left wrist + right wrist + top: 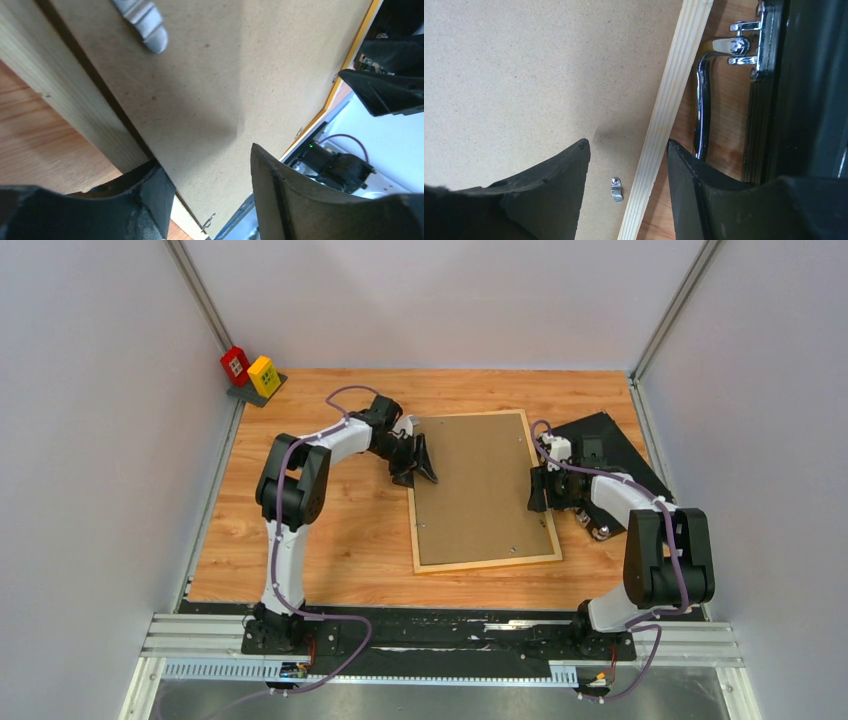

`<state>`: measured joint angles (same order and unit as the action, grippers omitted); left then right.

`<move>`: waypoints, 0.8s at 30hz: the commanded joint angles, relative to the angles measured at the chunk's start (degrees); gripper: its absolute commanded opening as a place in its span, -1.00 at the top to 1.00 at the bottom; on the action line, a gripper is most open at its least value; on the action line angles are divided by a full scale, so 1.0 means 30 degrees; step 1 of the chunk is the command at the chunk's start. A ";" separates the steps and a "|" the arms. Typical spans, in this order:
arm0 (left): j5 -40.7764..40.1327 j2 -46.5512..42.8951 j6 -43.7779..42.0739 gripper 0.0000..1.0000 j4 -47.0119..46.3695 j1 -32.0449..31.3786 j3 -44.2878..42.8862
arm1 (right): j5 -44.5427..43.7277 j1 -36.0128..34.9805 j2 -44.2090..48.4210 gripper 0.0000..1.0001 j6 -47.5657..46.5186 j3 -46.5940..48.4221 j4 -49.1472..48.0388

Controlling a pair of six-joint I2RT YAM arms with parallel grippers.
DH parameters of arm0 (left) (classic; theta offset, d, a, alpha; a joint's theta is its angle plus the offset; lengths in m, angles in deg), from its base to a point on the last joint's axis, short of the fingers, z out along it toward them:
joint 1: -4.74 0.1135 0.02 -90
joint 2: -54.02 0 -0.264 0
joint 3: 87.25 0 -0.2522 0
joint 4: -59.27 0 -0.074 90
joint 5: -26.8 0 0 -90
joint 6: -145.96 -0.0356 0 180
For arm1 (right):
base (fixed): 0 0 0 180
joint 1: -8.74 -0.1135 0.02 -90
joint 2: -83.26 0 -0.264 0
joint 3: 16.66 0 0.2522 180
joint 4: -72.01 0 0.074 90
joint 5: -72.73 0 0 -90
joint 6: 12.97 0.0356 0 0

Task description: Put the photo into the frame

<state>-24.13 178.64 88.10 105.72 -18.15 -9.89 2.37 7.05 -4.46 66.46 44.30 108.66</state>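
The frame [490,564] lies face down mid-table, its light wood rail around a brown hardboard backing panel [478,485]. The photo is hidden. My left gripper [415,468] is at the frame's left edge. In the left wrist view it [205,157] is open, one fingertip by the rail [65,100] and the other over the panel [225,75]. At the frame's right edge, my right gripper [537,490] also stands open. In its wrist view the right gripper [627,142] straddles the rail [674,90] and holds nothing.
A black case [610,445] with a chrome handle [701,100] lies just right of the frame, under the right arm. A small metal clip [616,189] sits on the panel near the rail. Red [236,364] and yellow [264,376] blocks stand at the back left corner.
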 commanded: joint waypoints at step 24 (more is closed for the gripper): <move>-0.3611 -0.3047 -0.1912 -1.00 0.0104 -0.0601 0.0967 | 0.0251 -0.0109 -0.0124 -0.12 0.0066 0.0570 -0.0619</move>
<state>-31.03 173.57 84.93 105.15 -20.29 -8.32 2.74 6.98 -4.60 66.48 44.30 108.64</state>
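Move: The frame's left bar runs right beside the left hand: its middle lies about 2 cm to the left, 2 cm back and 2 cm below. The backing board's middle is some 13 cm to that hand's right and 2 cm back. Two metal clips sit near the bar, one around 6 cm ahead, one around 11 cm back, neither off to a side. From the right hand, the left bar's middle is about 28 cm left, 2 cm ahead and 2 cm down. Rising about 1.5 cm, the left hand drifts roughly 1 cm to the right and then back left, while its fingers spread from half open to fully wide and the wrist tips about 10 degrees. The outer finger, still against the inner edge of the frame's left bar, drags the bar leftward as the fingers open. ##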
